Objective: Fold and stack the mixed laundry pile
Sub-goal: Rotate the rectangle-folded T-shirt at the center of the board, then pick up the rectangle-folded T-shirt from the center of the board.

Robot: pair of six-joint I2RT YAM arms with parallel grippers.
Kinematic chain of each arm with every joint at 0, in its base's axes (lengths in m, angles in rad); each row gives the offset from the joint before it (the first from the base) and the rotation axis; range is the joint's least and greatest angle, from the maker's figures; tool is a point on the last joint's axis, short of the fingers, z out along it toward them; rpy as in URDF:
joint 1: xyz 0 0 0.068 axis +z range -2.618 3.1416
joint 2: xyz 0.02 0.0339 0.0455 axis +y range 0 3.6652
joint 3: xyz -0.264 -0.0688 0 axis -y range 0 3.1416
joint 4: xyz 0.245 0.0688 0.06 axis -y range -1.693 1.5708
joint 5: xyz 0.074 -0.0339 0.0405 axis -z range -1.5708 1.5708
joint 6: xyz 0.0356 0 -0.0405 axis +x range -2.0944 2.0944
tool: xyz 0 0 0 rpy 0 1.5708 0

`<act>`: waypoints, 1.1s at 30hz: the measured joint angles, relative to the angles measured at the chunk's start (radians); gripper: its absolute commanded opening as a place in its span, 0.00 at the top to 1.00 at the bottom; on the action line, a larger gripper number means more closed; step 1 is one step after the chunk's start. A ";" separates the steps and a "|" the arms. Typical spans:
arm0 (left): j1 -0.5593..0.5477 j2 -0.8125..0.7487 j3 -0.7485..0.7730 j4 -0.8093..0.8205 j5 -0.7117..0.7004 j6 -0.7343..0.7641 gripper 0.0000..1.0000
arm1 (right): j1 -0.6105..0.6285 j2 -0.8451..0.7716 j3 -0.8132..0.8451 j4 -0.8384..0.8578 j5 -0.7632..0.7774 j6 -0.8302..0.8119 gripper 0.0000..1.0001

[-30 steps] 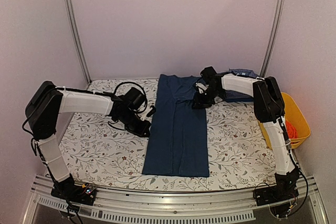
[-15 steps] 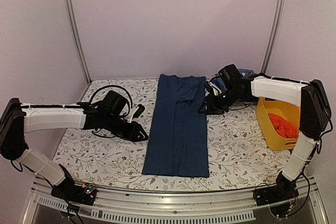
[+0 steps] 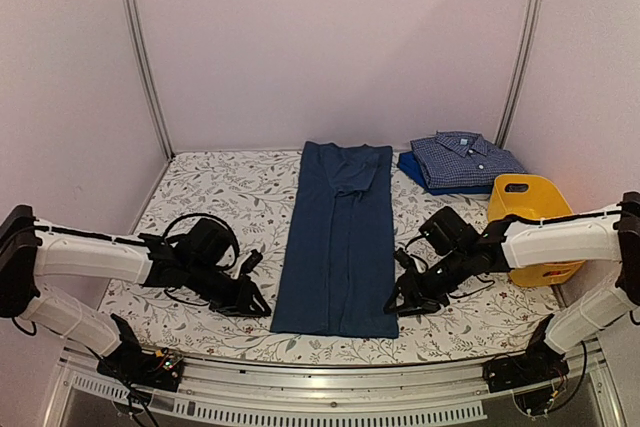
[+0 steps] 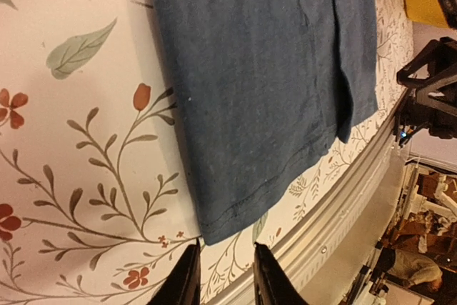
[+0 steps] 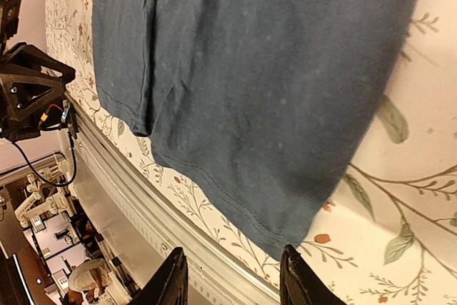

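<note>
A dark navy shirt [image 3: 338, 237], its sides folded in, lies flat and lengthwise down the middle of the floral table. A folded blue small-check shirt [image 3: 462, 157] rests on a folded blue piece at the back right. My left gripper [image 3: 258, 305] sits low by the navy shirt's near left corner. In the left wrist view that gripper [image 4: 223, 253] is open, the hem corner [image 4: 208, 237] just ahead of its fingertips. My right gripper [image 3: 393, 305] is at the near right corner. In its wrist view the right gripper [image 5: 233, 256] is open, with the navy shirt's hem [image 5: 264, 69] just in front and nothing held.
A yellow plastic basket [image 3: 520, 192] stands at the right edge, partly behind my right forearm. The table's metal front rail [image 3: 320, 387] runs close on the near side of both grippers and shows as the rail [image 4: 335, 226] in the left wrist view.
The right arm swept from the navy shirt's far half, and the left from beside its middle, to its near hem corners. The left gripper went from shut to open. The right arm moved off the folded check shirt, which now shows.
</note>
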 measured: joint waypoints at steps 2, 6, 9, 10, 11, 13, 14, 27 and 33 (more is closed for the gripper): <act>-0.014 0.002 -0.009 0.002 0.001 -0.013 0.75 | 0.041 0.000 -0.015 0.029 0.012 0.038 0.57; -0.037 0.020 -0.014 0.012 0.004 -0.026 0.77 | 0.088 0.001 -0.063 0.043 0.046 0.092 0.57; -0.050 0.044 -0.017 0.017 0.002 -0.027 0.78 | 0.107 0.007 -0.085 0.056 0.068 0.126 0.57; -0.055 0.051 -0.021 0.017 0.000 -0.027 0.78 | 0.112 0.013 -0.086 0.060 0.072 0.131 0.57; -0.056 0.055 -0.025 0.017 -0.002 -0.029 0.78 | 0.120 0.028 -0.087 0.066 0.078 0.139 0.57; -0.059 0.060 -0.035 0.016 -0.008 -0.030 0.78 | 0.140 0.061 -0.082 0.086 0.077 0.151 0.57; -0.059 0.064 -0.037 0.017 -0.008 -0.031 0.78 | 0.153 0.071 -0.076 0.097 0.076 0.154 0.57; -0.112 0.148 -0.005 0.082 -0.005 -0.038 0.75 | 0.202 0.140 -0.030 0.154 0.079 0.178 0.59; -0.123 0.172 0.014 0.097 -0.006 -0.044 0.73 | 0.203 0.100 -0.029 0.092 0.120 0.177 0.50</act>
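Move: The T-shirt's near-left corner lies about 3 cm back and 1 cm right of my left hand, some 4 cm below; its near-right corner is 26 cm to that hand's right. From my right hand, that near-right corner is about 4 cm back, level sideways and 5 cm down. The yellow bin stands roughly 22 cm ahead and 31 cm right of my right hand, the folded plaid shirt about 45 cm ahead and 23 cm right. I sink both open grippers while drawing them back, about 3 cm each way on the left and 4 cm on the right, then slide them inward at the T-shirt's near corners: my left hand 2.5 cm rightward, my right hand 3 cm leftward before easing out 1 cm. The corners come between my still-open fingers, a lower finger working under the cloth. ##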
